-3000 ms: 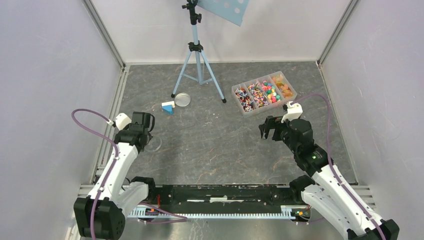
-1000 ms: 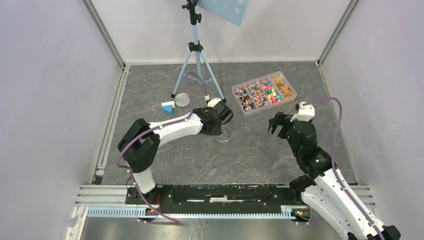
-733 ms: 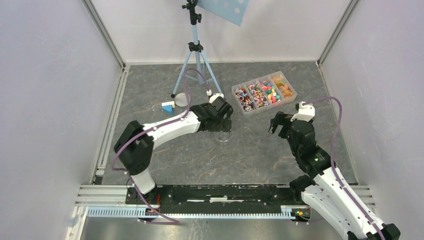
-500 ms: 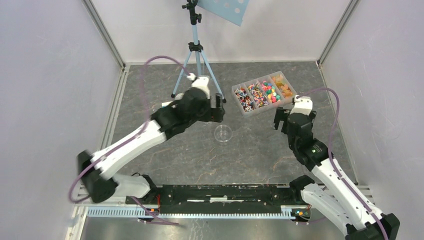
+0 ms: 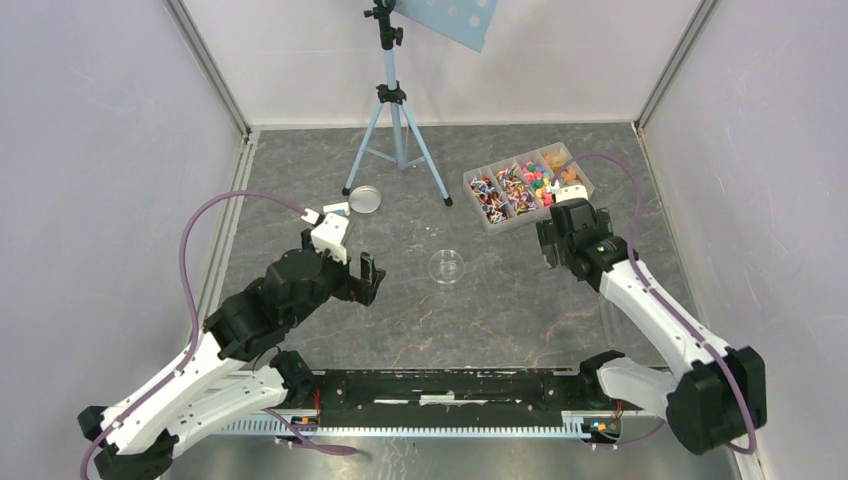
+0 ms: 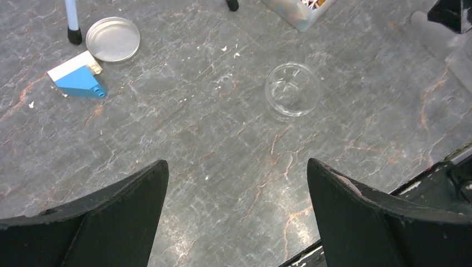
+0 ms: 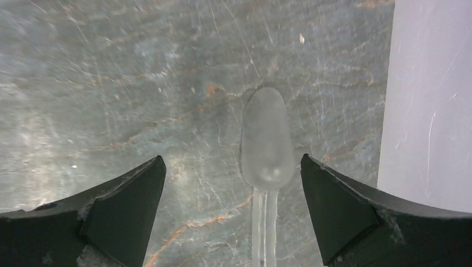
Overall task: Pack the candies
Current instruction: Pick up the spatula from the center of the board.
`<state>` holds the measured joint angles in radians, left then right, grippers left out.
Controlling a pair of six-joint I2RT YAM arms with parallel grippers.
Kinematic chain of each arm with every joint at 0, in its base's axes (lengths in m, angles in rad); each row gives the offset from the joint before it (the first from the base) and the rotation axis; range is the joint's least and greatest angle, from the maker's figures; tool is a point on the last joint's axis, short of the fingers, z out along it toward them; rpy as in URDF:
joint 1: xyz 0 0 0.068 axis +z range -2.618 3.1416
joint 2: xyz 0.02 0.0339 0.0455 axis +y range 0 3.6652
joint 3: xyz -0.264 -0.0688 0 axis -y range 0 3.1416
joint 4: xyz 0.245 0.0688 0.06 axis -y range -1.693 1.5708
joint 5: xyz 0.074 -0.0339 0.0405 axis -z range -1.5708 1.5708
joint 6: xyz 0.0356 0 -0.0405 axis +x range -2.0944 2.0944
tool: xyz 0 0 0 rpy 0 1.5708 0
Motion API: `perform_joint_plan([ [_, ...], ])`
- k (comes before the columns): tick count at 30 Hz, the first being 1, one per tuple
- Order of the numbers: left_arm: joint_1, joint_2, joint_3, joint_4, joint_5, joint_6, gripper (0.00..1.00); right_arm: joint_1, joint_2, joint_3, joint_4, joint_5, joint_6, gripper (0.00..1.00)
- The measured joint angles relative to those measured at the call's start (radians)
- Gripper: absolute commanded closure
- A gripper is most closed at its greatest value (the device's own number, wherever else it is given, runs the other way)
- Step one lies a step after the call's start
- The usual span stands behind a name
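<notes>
The candies (image 5: pixel 528 187) fill a clear divided tray at the back right; only that tray's corner (image 6: pixel 300 8) shows in the left wrist view. An empty small clear dish (image 5: pixel 447 266) (image 6: pixel 293 89) stands mid-floor. My left gripper (image 5: pixel 368 278) (image 6: pixel 236 167) hovers near-left of the dish, open, with nothing between its fingers. My right gripper (image 5: pixel 548 245) (image 7: pixel 232 161) is open just near the tray, above a clear plastic spoon (image 7: pixel 267 144) that lies on the floor between its fingers, untouched.
A round clear lid (image 5: pixel 363 199) (image 6: pixel 115 39) and a blue-and-white block (image 6: pixel 78 80) lie at the back left beside the legs of a blue tripod (image 5: pixel 397 130). The enclosure wall (image 7: pixel 428 100) stands close on the right of the right gripper.
The left gripper opened, left the clear dish on the mid-floor and drew back to the near left. The right arm came down a little near the tray.
</notes>
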<state>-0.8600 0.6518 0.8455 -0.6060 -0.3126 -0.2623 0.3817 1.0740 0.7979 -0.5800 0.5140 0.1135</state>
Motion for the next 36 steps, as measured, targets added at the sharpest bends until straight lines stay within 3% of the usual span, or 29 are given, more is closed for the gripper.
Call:
perform_joint_plan([
  [14, 0.0, -0.067, -0.027, -0.05, 0.001, 0.026, 0.0, -0.316, 0.317, 0.053, -0.089, -0.125, -0.123, 0.02],
  [32, 0.0, -0.105, -0.028, -0.05, 0.004, 0.026, 0.0, -0.374, 0.454, 0.053, -0.064, -0.202, -0.175, 0.02],
  [36, 0.0, -0.105, -0.029, -0.049, 0.004, 0.026, 0.01, -0.373, 0.465, 0.058, -0.056, -0.219, -0.179, 0.08],
])
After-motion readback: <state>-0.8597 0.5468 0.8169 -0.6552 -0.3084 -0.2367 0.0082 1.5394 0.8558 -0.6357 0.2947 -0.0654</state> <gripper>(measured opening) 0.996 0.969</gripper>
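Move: The spatula lies flat on the board, its blade about 8 cm to the right of the right hand, nearly level with it in reach and some 13 cm below, the handle running back towards the base. The candy box's middle sits roughly 20 cm ahead and 10 cm left of that hand; the glass bowl is about 30 cm to its left, level with it. From the left hand the blade is some 55 cm right, 8 cm ahead and 24 cm down. The spatula's blade is met from above: the right hand sinks about 11 cm while swinging some 7 cm to its right, then finishes almost straight down as the rightward travel ends. The wrist tips roughly 30 degrees to point the fingers steeply down, and they stay wide open, one on either side of the blade; a touch can't be made out. ##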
